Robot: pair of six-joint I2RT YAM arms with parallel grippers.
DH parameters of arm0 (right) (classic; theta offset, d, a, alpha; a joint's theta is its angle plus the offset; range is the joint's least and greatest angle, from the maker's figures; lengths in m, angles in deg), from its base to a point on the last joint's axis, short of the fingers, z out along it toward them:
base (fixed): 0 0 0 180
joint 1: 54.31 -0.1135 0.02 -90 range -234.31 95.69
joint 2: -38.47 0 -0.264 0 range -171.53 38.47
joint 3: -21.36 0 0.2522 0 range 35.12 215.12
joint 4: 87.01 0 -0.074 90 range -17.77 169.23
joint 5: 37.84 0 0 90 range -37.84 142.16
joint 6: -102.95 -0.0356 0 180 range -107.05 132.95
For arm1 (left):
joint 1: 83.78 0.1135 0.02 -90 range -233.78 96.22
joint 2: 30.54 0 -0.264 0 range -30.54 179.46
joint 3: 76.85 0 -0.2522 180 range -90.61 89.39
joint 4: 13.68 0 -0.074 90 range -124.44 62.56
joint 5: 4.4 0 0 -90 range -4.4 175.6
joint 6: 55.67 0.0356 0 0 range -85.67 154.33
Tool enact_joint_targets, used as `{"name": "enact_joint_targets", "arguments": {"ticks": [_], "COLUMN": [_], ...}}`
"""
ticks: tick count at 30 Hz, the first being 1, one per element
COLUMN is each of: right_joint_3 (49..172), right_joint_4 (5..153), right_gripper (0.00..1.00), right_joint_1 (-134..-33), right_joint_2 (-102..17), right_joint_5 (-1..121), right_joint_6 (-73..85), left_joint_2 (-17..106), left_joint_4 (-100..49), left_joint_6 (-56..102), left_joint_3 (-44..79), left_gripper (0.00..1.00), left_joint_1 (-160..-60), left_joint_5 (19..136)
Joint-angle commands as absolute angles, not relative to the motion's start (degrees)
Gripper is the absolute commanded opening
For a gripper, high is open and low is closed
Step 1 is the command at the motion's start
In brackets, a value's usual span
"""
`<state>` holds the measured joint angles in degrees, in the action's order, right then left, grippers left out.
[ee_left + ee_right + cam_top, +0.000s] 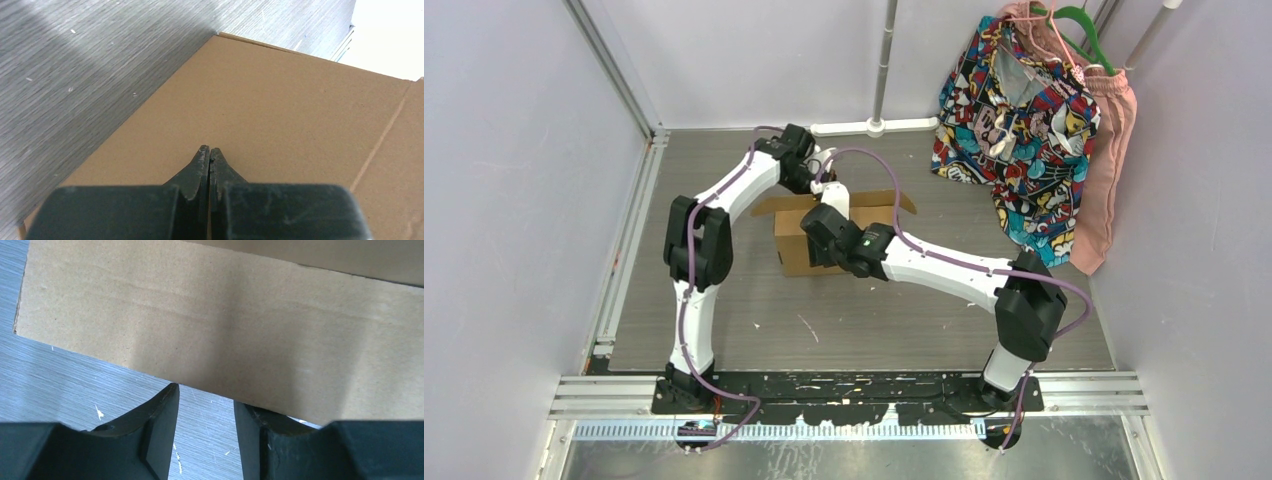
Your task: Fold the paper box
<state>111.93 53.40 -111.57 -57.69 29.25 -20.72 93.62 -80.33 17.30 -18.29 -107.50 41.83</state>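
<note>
The paper box (pixel 792 252) is plain brown cardboard, partly formed, standing in the middle of the table with flaps spread at its back. My left gripper (pixel 832 196) reaches over it from the back left. In the left wrist view that gripper (pixel 210 150) is shut with nothing between its fingers, its tips over a flat brown panel (pixel 280 100); whether they touch it I cannot tell. My right gripper (pixel 817 236) is at the box's near side. It (pixel 205 397) stands open just below a cardboard wall (pixel 225 330), with bare table in the gap.
Colourful patterned clothing (pixel 1014 120) and a pink garment (pixel 1109 160) hang at the back right. A white pipe (pixel 882 60) runs up the back wall. Metal rails (pixel 629 240) edge the table on the left, and walls close both sides.
</note>
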Motion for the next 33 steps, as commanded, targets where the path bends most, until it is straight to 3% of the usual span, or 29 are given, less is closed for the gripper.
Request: {"name": "enact_joint_targets", "arguments": {"ticks": [1,14,33], "right_joint_3": [111.9,103.5,99.3], "right_joint_4": [55.8,58.2,55.3], "right_gripper": [0.49,0.51,0.54], "right_joint_1": [-110.0,-111.3,-114.8], "right_joint_2": [-57.1,-52.0,-40.9], "right_joint_5": [26.8,22.2,19.8], "right_joint_6": [-23.0,-25.0,-23.7], "left_joint_2": [92.4,89.4,89.2], "left_joint_4": [-82.4,-78.2,-79.5], "left_joint_6": [18.6,18.1,17.9], "left_joint_3": [-19.1,-14.1,-18.1], "left_gripper": [0.00,0.00,0.00], "left_joint_1": [-111.1,-113.4,-113.2], "left_joint_5": [37.8,40.1,43.3]}}
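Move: The paper box lies between the hands. Its middle is about 6 cm back, 2 cm right and 4 cm below the left hand, whose shut fingers are at its far side. From the right hand, half open by the near wall, the middle is some 8 cm ahead, 4 cm right and 3 cm lower. The left ear flap sticks out about 13 cm left and 1 cm back of the left hand; the right ear flap is 15 cm right, level with it. Rightward and back towards the bases, both hands travel with the box. The left, fingers still shut against its far side, slides right first, then mostly back, about 3 cm each way. The right, half open beside the near wall, goes about 5 cm right and 3 cm back, dipping roughly 3 cm before rising about 5. ##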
